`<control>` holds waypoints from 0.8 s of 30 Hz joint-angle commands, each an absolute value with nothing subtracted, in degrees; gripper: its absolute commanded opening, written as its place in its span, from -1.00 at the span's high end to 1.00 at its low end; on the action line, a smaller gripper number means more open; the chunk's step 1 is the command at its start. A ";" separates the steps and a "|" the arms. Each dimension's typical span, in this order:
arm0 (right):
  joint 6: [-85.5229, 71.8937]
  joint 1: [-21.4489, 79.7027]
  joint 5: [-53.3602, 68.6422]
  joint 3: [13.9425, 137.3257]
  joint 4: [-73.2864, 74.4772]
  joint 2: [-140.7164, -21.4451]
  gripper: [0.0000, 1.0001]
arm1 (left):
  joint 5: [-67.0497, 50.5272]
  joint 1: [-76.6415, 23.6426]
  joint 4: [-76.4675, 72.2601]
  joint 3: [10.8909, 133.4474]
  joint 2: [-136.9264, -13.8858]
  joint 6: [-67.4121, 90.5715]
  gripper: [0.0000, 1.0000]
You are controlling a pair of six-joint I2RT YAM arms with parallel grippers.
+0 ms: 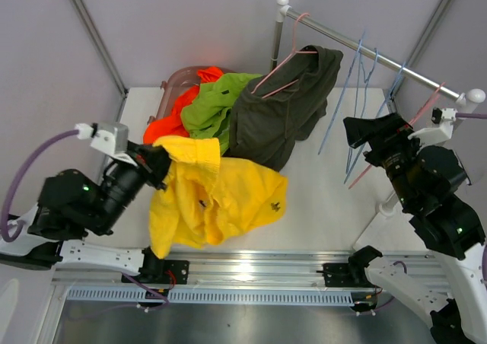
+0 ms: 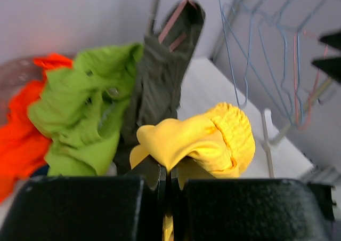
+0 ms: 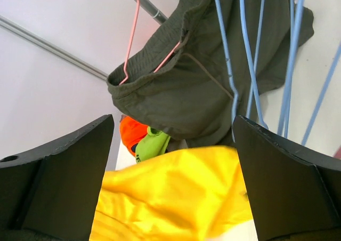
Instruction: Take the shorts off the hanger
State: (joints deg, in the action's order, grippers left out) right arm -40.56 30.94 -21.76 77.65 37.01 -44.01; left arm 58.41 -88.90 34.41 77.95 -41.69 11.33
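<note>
My left gripper (image 1: 163, 161) (image 2: 170, 171) is shut on the waistband of the yellow shorts (image 1: 221, 199) (image 2: 208, 137), which hang in the air above the table. The dark olive-grey shorts (image 1: 281, 108) (image 3: 202, 81) hang from a pink hanger (image 1: 285, 62) (image 3: 133, 33) on the rail, their lower part resting on the pile. Lime green shorts (image 1: 213, 104) (image 2: 85, 107) and orange shorts (image 1: 171, 119) (image 2: 16, 129) lie heaped at the back left. My right gripper (image 1: 361, 131) (image 3: 173, 123) stands wide open near the rail, empty, facing the olive and yellow shorts (image 3: 176, 198).
A metal rail (image 1: 380, 55) runs across the back right, carrying several bare blue hangers (image 1: 358, 93) (image 3: 245, 49) close to my right gripper. A clear pinkish tub (image 1: 179, 81) sits behind the green and orange shorts. A rail post (image 1: 275, 39) rises at the back.
</note>
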 commanded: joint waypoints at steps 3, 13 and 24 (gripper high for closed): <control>-40.17 30.85 -22.50 76.30 39.02 -40.61 -0.99 | 67.93 -87.98 5.37 84.45 -41.13 -21.40 1.00; -39.29 30.85 -22.50 73.39 39.02 -39.02 -0.99 | 69.60 -88.07 -22.20 95.54 -49.21 -59.86 1.00; -39.02 30.85 -20.92 71.63 37.62 -39.64 -0.99 | 74.00 -80.01 -33.09 96.41 -59.58 -79.65 1.00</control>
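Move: My left hand already holds the yellow shorts by the waistband, high over the table. The basin lies roughly 42 cm ahead and 3 cm left of it, some 38 cm below, with the green shorts in it about 4 cm right of my hand and the red ones 10 cm left, both about as far out. The olive shorts hang about 42 cm ahead and 25 cm right, 20 cm lower. From my right hand the basin is about 34 cm ahead, 48 cm left and 37 cm below. Keeping the fingers of my left hand shut on the yellow waistband, I lift it about 17 cm while swinging left, away from the olive shorts, and easing slightly forward; near the end the swing drifts back right a little. The wrist turns some 35 degrees counter-clockwise and tips up. My right hand, still open, backs off slightly and sinks about 3 cm beside the blue hangers. ##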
